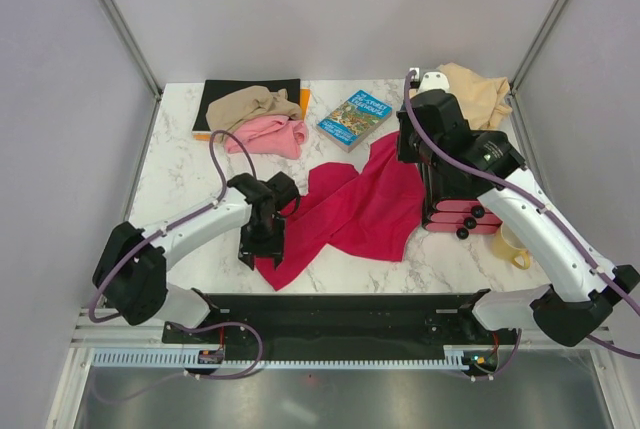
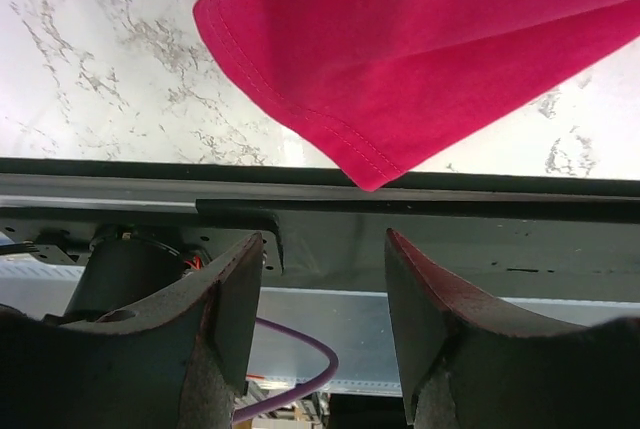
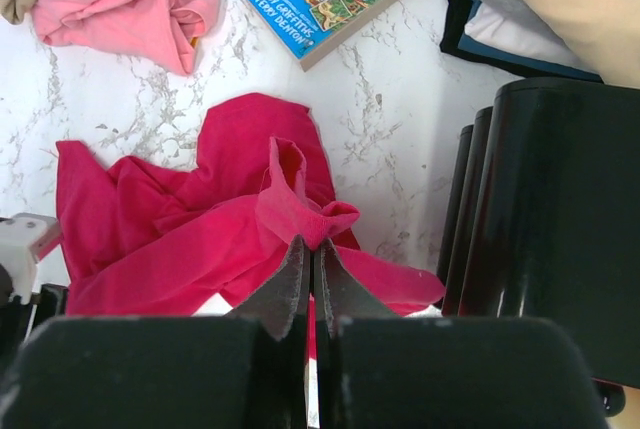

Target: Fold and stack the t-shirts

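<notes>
The crimson red t-shirt point(image 1: 350, 204) lies spread and rumpled at the middle of the table. My right gripper point(image 1: 402, 149) is shut on a bunched fold point(image 3: 300, 214) at its far right part, pulling the cloth up into a peak. My left gripper point(image 1: 256, 249) hovers at the shirt's near-left corner point(image 2: 375, 164) with its jaws open and nothing between them; the hem lies just beyond the fingertips. The pink t-shirt point(image 1: 272, 135) and the tan-brown t-shirt point(image 1: 250, 104) lie crumpled at the back left. The pale peach-cream t-shirt point(image 1: 480, 91) sits at the back right.
A black mat point(image 1: 215, 99) lies under the tan shirt. A blue illustrated book point(image 1: 355, 117) lies at the back centre. A yellow mug point(image 1: 512, 247) stands under the right arm. The black rail point(image 2: 450, 184) runs along the near table edge.
</notes>
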Tool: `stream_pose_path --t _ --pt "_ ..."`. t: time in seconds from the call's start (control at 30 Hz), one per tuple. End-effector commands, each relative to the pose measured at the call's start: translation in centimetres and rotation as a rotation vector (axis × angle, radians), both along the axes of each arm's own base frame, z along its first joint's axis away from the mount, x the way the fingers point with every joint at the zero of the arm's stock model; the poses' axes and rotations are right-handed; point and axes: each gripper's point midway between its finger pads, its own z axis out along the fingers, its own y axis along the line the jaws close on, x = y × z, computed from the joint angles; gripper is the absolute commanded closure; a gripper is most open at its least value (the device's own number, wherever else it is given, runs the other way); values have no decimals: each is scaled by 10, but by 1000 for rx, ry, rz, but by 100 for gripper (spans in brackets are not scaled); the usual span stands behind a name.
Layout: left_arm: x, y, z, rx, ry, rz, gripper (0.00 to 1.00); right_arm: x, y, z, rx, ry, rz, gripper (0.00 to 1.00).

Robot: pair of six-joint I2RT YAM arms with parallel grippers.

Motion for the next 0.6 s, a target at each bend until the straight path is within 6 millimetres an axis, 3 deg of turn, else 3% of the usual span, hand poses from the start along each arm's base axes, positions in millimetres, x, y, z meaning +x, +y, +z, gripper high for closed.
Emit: stream_pose_path --t 0.0,0.17,0.33,0.57 --pt "-4 -6 -16 -19 21 5 40 9 7 13 42 -48 19 100" --pt "-15 -14 -38 20 84 -82 40 9 5 10 47 -40 14 100" --pt "-16 -37 -40 -3 69 -125 40 6 1 3 52 -22 8 100" --pt "-16 -49 -43 5 70 -173 40 4 -4 -2 57 -7 -8 100"
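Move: The red t-shirt's near corner, its hem reaching the table edge, lies about 5 cm back and 3 cm right of the left hand, some 7 cm below. The table's near edge runs about 6 cm straight behind that hand; the pink shirt is roughly 27 cm ahead, hardly to its right. From the right hand, which already holds the red shirt up, that corner is about 21 cm back, 25 cm left and 31 cm down; the black box stands some 14 cm right. Down and back first, then more to the right, the open left hand sinks about 5 cm, towards the near hem corner of the red t-shirt, ending some 3 cm right and 2.5 cm back of its start. It swings clockwise by around 10 degrees, fingers still apart. The right hand keeps its pinch on the raised shirt, easing down about a centimetre. ##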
